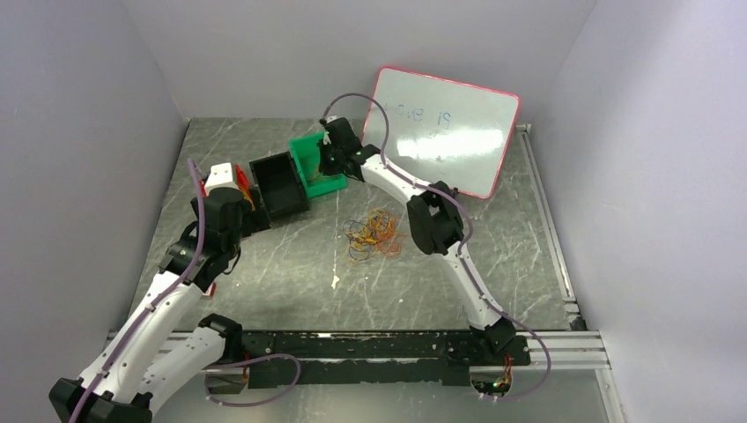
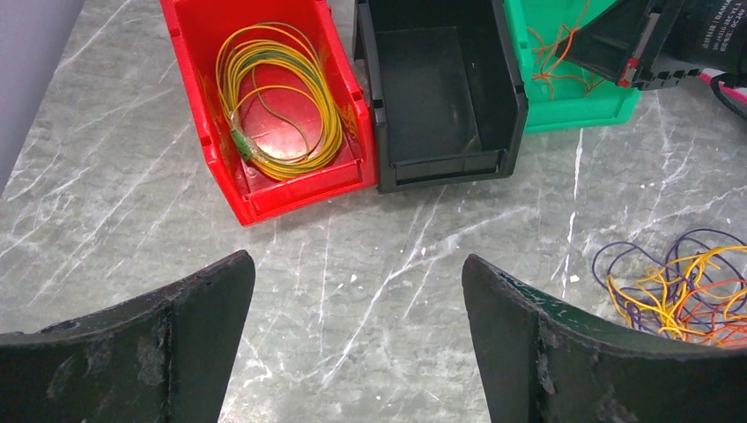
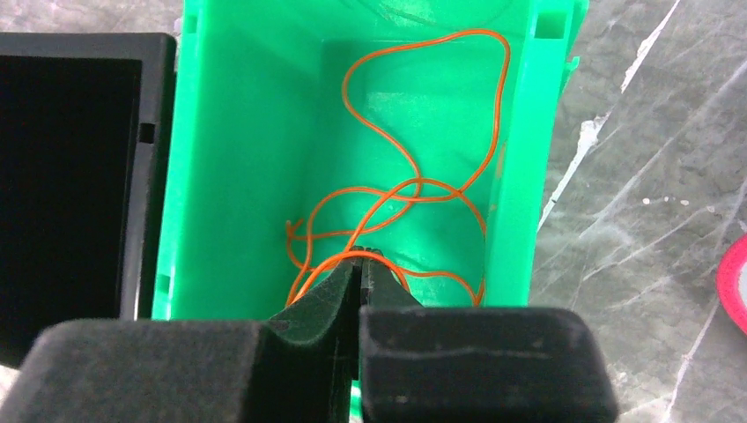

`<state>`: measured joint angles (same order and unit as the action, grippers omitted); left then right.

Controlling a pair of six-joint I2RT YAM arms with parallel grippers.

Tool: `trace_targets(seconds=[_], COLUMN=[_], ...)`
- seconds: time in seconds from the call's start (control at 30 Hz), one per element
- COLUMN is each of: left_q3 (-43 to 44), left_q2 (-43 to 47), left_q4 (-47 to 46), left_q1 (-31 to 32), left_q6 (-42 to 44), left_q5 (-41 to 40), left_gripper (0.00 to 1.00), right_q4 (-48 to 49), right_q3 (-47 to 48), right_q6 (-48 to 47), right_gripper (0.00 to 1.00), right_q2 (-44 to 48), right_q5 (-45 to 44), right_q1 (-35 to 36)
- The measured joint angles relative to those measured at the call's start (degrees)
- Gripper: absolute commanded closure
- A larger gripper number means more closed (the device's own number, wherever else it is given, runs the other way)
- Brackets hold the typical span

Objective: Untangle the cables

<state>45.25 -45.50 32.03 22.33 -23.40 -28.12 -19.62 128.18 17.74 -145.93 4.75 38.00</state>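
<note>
A loose tangle of orange, yellow and dark purple cables (image 1: 374,233) lies on the marble tabletop, and it shows at the right edge of the left wrist view as the tangle (image 2: 678,291). One orange cable (image 3: 414,189) curls inside the green bin (image 3: 247,132). My right gripper (image 3: 363,256) reaches into that bin, shut, with the orange strand running through its tips. A yellow-green cable (image 2: 282,97) is coiled in the red bin (image 2: 264,198). My left gripper (image 2: 357,264) hangs wide open over bare table in front of the bins, holding nothing.
An empty black bin (image 2: 440,167) stands between the red and green bins. A pink-framed whiteboard (image 1: 445,132) leans at the back right. White walls close in the left, back and right sides. A rail (image 1: 388,348) runs along the near edge.
</note>
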Motion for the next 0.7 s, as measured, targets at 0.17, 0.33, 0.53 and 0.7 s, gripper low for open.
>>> trace_targets(seconds=[0.17, 0.33, 0.53, 0.7], left_q3=[0.0, 0.0, 0.0, 0.0], left_q2=[0.0, 0.0, -0.1, -0.2], left_q4=[-0.2, -0.4, -0.5, -0.5], left_q1=[0.0, 0.0, 0.0, 0.0], left_q6=[0.1, 0.1, 0.1, 0.2], left_q5=[0.2, 0.2, 0.3, 0.3], left_gripper=[0.08, 0.08, 0.08, 0.08], right_q4=[1.0, 3.9, 8.1, 7.7], right_q3=[1.0, 1.4, 1.1, 1.7], right_q6=[0.4, 0.0, -1.6, -3.0], right_gripper=[0.92, 0.83, 0.73, 0.64], right_q2=[-1.4, -1.5, -1.1, -0.7], right_q5=[0.8, 3.5, 6.9, 6.5], right_q1=[-0.5, -0.8, -0.7, -0.5])
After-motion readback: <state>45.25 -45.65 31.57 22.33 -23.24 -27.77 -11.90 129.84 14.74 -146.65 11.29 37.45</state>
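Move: The right fingertips, shut, are down inside the green tray at the orange cable, whose loops centre about 2 cm ahead, 1 cm left and 2 cm below. The black tray's middle is some 12 cm left and 3 cm back of this hand; the tangled heap lies roughly 13 cm right and 16 cm back. From the idle left hand the orange cable is about 25 cm ahead, 20 cm right and 16 cm lower. Fingertips start shut against the orange cable low in the green tray; the right hand eases about 1 cm forward and a touch down, then rises over 3 cm while shifting some 2.5 cm left. As it backs up out of the tray the fingers part to roughly a third open, and the wrist tips up and turns slightly counter-clockwise. ##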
